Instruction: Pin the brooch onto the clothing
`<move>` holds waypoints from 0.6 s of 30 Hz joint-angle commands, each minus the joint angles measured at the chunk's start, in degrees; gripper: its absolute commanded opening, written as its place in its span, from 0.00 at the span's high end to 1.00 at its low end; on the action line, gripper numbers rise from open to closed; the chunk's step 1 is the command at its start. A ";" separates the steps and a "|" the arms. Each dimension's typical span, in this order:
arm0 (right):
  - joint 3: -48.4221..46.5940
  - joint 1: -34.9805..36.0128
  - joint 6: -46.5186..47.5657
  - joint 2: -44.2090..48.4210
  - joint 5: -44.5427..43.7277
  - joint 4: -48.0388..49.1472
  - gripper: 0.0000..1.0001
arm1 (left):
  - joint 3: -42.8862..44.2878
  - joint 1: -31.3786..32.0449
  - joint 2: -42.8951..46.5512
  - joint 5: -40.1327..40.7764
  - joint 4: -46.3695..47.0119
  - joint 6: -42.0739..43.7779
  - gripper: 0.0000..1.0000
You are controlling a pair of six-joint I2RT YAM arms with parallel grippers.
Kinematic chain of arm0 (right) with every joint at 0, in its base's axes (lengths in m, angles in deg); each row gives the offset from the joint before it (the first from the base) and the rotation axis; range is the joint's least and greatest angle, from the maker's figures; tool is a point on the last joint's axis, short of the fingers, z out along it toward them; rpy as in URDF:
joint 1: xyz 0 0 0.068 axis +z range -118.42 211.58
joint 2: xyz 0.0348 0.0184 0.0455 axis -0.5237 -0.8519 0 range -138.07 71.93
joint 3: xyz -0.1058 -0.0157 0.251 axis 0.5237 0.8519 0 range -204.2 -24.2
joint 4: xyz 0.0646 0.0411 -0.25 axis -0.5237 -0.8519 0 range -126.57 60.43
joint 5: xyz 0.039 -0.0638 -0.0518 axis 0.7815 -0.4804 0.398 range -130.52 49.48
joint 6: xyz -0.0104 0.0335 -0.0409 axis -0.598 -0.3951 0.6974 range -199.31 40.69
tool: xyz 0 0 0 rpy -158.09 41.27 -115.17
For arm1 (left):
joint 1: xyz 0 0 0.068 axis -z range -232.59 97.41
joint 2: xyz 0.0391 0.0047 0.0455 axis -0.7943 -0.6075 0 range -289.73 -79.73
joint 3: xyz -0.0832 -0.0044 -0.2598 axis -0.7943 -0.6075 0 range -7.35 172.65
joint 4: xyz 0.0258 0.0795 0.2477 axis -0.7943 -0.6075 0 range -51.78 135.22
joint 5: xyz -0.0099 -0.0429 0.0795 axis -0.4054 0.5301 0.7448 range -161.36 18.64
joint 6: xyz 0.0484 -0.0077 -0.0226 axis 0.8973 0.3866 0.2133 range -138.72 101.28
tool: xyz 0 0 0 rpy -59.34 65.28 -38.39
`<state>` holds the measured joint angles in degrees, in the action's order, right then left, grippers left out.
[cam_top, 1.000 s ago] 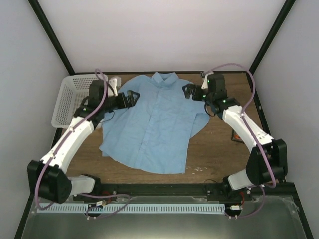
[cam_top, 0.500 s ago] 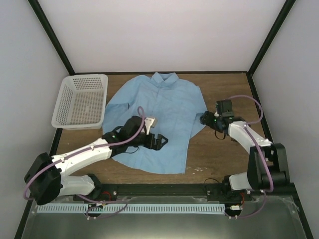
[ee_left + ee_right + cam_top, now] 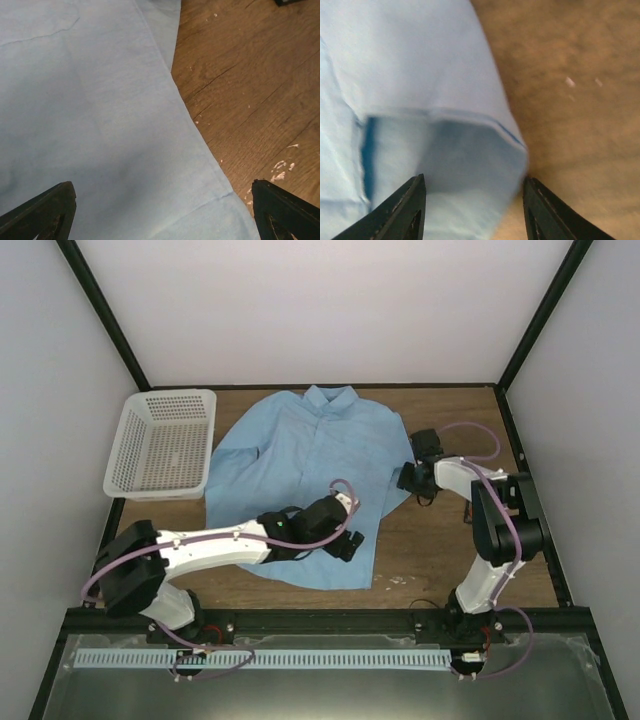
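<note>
The clothing point(image 3: 300, 465), a light blue shirt, lies flat on the wooden table with its collar at the far side. My left gripper point(image 3: 345, 540) hovers low over the shirt's lower right hem. In the left wrist view it point(image 3: 162, 215) stands wide open over blue cloth point(image 3: 90, 125), gripping nothing. My right gripper point(image 3: 408, 480) is at the end of the right sleeve. In the right wrist view its jaws point(image 3: 472, 212) stand half-narrowed on either side of the sleeve cuff point(image 3: 470, 155), and this view is blurred. The brooch is out of view.
A white mesh basket point(image 3: 165, 396) stands at the back left, beside the shirt's left sleeve. Bare wood point(image 3: 250, 90) with pale crumbs lies right of the hem. A dark corner of some object point(image 3: 289, 2) shows at the left wrist view's top edge.
My left arm swept from the shirt's left shoulder down to its lower right hem. My right arm pulled back from the shirt's right shoulder to the right sleeve cuff, and its jaws narrowed.
</note>
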<state>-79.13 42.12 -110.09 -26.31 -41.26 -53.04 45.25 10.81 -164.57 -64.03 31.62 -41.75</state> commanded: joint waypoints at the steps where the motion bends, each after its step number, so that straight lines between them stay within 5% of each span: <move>1: -2.95 2.72 0.24 -5.90 -5.18 -0.79 0.52 | 5.40 3.58 -5.43 8.23 -3.87 4.52 0.03; 3: -4.15 4.24 -0.17 -8.22 -8.68 -2.41 0.55 | 7.67 5.01 -8.69 10.60 -5.66 5.33 0.02; 10: -1.08 5.19 -2.59 -5.86 -17.70 -4.51 0.96 | 12.36 7.27 -16.61 14.98 -8.43 5.31 0.01; 18: -7.01 5.26 2.99 10.09 -25.67 -13.40 0.99 | 9.43 5.23 -15.11 13.79 -7.60 3.59 0.00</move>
<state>-81.56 47.46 -109.74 -23.84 -58.76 -58.87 56.24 17.82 -181.45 -50.32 23.71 -36.96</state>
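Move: The sleeve end lies at the half-open right fingertips, about 2 cm ahead, 1 cm to the left and 1 cm below. The shirt's side edge near the hem is some 16 cm back and 6 cm left of that hand; the black tray is roughly 17 cm right and 8 cm back. For the open left hand, that side edge is about 8 cm right, level, 10 cm below; the sleeve end is some 15 cm ahead and 15 cm right. Right hand noses forward 2.5 cm, pinches the sleeve end, draws back-right, rising; open left sinks some 5 cm. ##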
